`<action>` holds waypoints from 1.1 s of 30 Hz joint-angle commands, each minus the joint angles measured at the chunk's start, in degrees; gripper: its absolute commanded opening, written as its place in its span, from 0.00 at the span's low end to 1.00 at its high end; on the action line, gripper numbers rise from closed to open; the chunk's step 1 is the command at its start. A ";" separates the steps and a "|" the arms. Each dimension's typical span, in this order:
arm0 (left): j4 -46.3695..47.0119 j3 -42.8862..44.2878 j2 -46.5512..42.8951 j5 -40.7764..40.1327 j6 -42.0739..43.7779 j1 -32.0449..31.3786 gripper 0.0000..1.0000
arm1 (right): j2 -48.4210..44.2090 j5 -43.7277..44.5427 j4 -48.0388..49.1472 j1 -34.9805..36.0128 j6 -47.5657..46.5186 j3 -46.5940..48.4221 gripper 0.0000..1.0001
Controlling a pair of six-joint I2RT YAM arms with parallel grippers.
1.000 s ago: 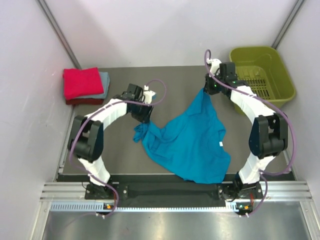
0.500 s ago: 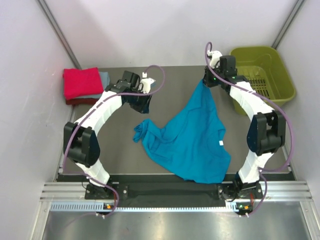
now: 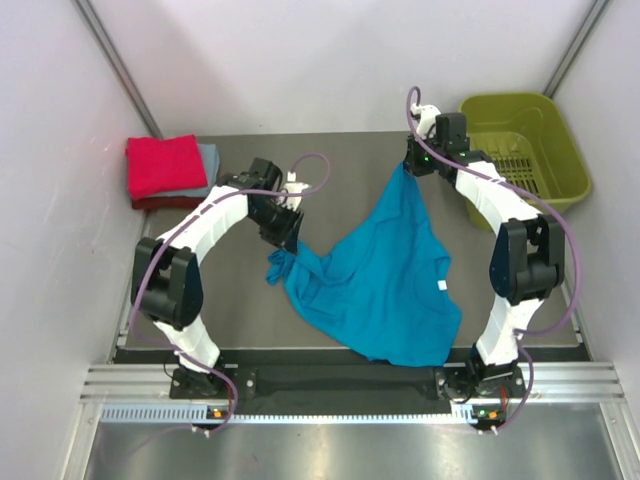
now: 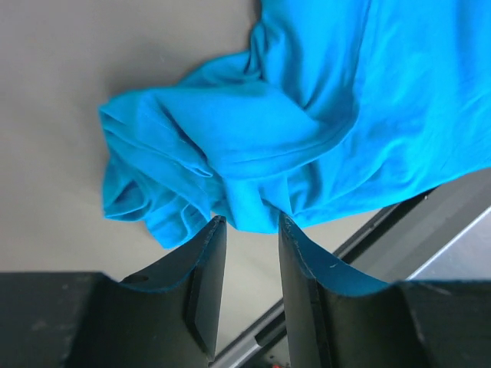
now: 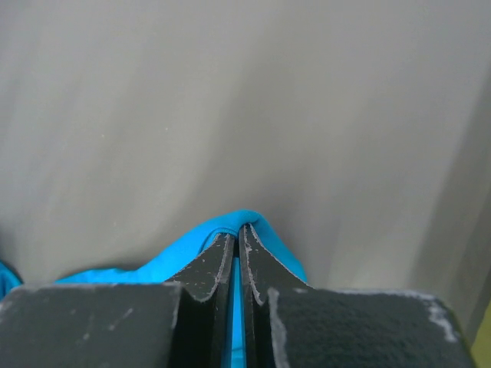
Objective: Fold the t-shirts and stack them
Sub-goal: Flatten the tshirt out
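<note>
A teal-blue t-shirt (image 3: 385, 280) lies spread and crumpled on the dark table. Its far corner is drawn up toward my right gripper (image 3: 412, 172), which is shut on that teal cloth (image 5: 265, 230). My left gripper (image 3: 287, 235) is open, its jaws just above the bunched left sleeve (image 4: 192, 161) without closing on it. A folded red shirt (image 3: 165, 165) rests on a folded pale grey-blue shirt (image 3: 209, 165) at the far left corner.
An olive-green plastic basket (image 3: 525, 145) stands at the far right on the table. White walls close in both sides. A metal rail (image 3: 340, 385) runs along the near edge by the arm bases.
My left gripper swung back toward the red stack, then came back higher over the bunched sleeve. My right gripper lifted the shirt corner slightly farther back.
</note>
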 commanded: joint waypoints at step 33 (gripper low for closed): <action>4.89 3.47 10.86 1.05 -2.75 0.72 0.35 | -4.13 0.94 2.36 1.04 -1.29 -1.23 0.00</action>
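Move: Beneath the open left fingers, about 8 cm down and within a centimetre or so sideways, is the bunched fold of the blue t-shirt. Its loose sleeve end lies some 4 cm to the left and 1 cm farther out, and the spread shirt body about 18 cm to the right and 4 cm nearer the base. From the right hand, the fold is roughly 23 cm left, 18 cm back and 14 cm below. Sinking onto the bunched fold, the left hand drops about 7 cm, easing back a little and tilting its fingertips some 10 degrees towards the base. Near the bottom it creeps forward about 3 cm and starts to lift slightly, its half-open fingertips meeting the cloth. The right hand stays put, keeping its raised corner of the shirt pinched. ##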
